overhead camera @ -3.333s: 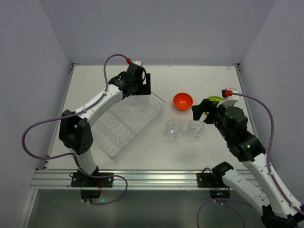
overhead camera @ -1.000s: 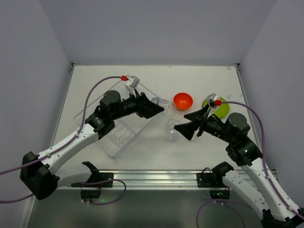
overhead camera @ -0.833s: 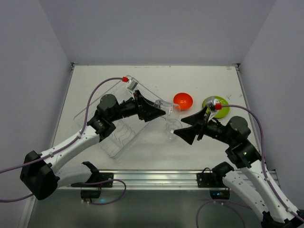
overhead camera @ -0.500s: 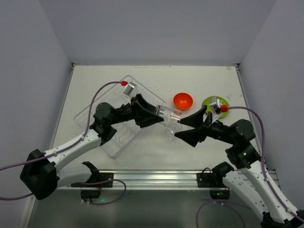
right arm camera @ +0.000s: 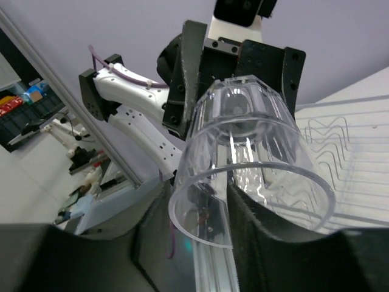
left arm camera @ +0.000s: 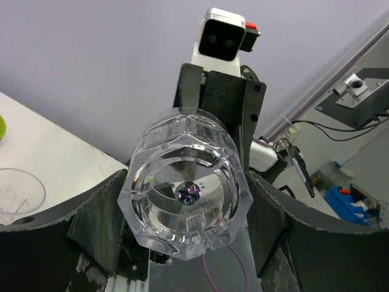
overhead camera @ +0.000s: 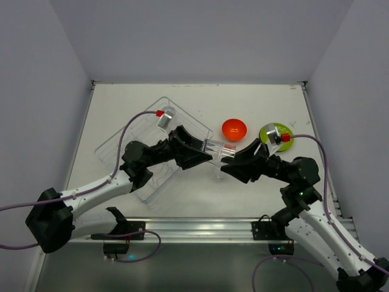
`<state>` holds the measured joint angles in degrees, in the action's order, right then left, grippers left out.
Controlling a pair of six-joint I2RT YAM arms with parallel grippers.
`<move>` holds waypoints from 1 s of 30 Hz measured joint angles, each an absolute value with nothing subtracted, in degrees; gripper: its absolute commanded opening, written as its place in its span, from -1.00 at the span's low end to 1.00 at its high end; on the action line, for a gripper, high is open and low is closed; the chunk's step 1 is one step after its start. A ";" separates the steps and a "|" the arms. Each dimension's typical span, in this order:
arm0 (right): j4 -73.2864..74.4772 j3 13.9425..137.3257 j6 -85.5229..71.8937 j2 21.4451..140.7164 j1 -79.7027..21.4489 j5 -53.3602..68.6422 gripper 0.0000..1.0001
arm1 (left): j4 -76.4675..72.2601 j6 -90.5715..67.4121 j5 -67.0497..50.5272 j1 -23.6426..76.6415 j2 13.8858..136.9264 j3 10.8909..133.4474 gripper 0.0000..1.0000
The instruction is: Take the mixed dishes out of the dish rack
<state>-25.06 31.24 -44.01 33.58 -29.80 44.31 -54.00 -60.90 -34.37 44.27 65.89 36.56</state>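
Note:
A clear tumbler (overhead camera: 217,148) hangs on its side in mid-air between the two arms. My left gripper (overhead camera: 203,150) is shut on its base end, and the thick faceted base (left arm camera: 185,201) sits between the left fingers (left arm camera: 91,231). My right gripper (overhead camera: 231,159) meets the tumbler's mouth (right arm camera: 249,164). Its jaws are half narrowed astride the near rim wall, one finger (right arm camera: 273,237) inside and the other outside, with a gap still showing. The see-through dish rack (overhead camera: 118,139) lies at the left. The orange-red bowl (overhead camera: 234,129) and lime-green plate (overhead camera: 276,135) rest on the table.
Another clear tumbler (left arm camera: 18,194) stands on the table under the meeting grippers and is mostly hidden in the top view. The rack's wire ridges (right arm camera: 346,152) show behind the held tumbler. Walls close in the table on three sides.
My left arm carried the tumbler from above the rack to the right. My right gripper came left to meet it, and its jaws narrowed around the rim.

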 measured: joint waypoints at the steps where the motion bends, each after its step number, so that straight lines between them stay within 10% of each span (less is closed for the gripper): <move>1: -25.87 31.14 -44.38 33.65 -30.15 44.12 -0.22 | -54.33 -60.90 -33.69 44.47 65.89 36.38 -1.00; 12: -29.19 29.76 -45.50 33.19 -31.20 41.01 -1.00 | -55.59 -60.12 -29.67 45.54 66.92 35.66 -1.00; 15: -29.06 29.43 -45.21 32.95 -31.18 39.94 -1.00 | -55.29 -59.11 -29.23 45.52 67.07 35.66 -0.44; 16: -28.58 29.41 -44.99 32.77 -31.18 39.75 -1.00 | -55.09 -58.81 -29.15 45.54 67.05 35.66 0.28; 19: -26.24 29.21 -43.51 31.24 -31.22 38.68 -1.00 | -53.12 -57.14 -28.84 45.58 66.89 35.86 1.00; 30: -4.91 32.73 -34.00 24.99 -31.48 27.94 -1.00 | -21.45 -47.27 -14.06 44.62 61.49 45.30 1.00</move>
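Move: Between my hands hangs the clear glass, its base in my left fingers and its rim between my half-open right ones; its middle is about 4 cm right, 1 cm ahead and 1 cm above my left hand. From my right hand it lies some 4 cm ahead, 2 cm left and 1 cm up. Roughly 30 cm below my right hand, the nearer standing glass is 11 cm ahead and 1 cm right, the second glass 10 cm ahead and 12 cm right. My right fingers close and pinch the wall of the glass at its rim, one finger inside, while my left keeps hold of the base and eases slightly forward. Then my left fingers open wide and let go, my left hand leaving forward about 5 cm, turning some 20 degrees counter-clockwise; my right keeps its pinch, drawing right, down and a little forward, yawing clockwise. ##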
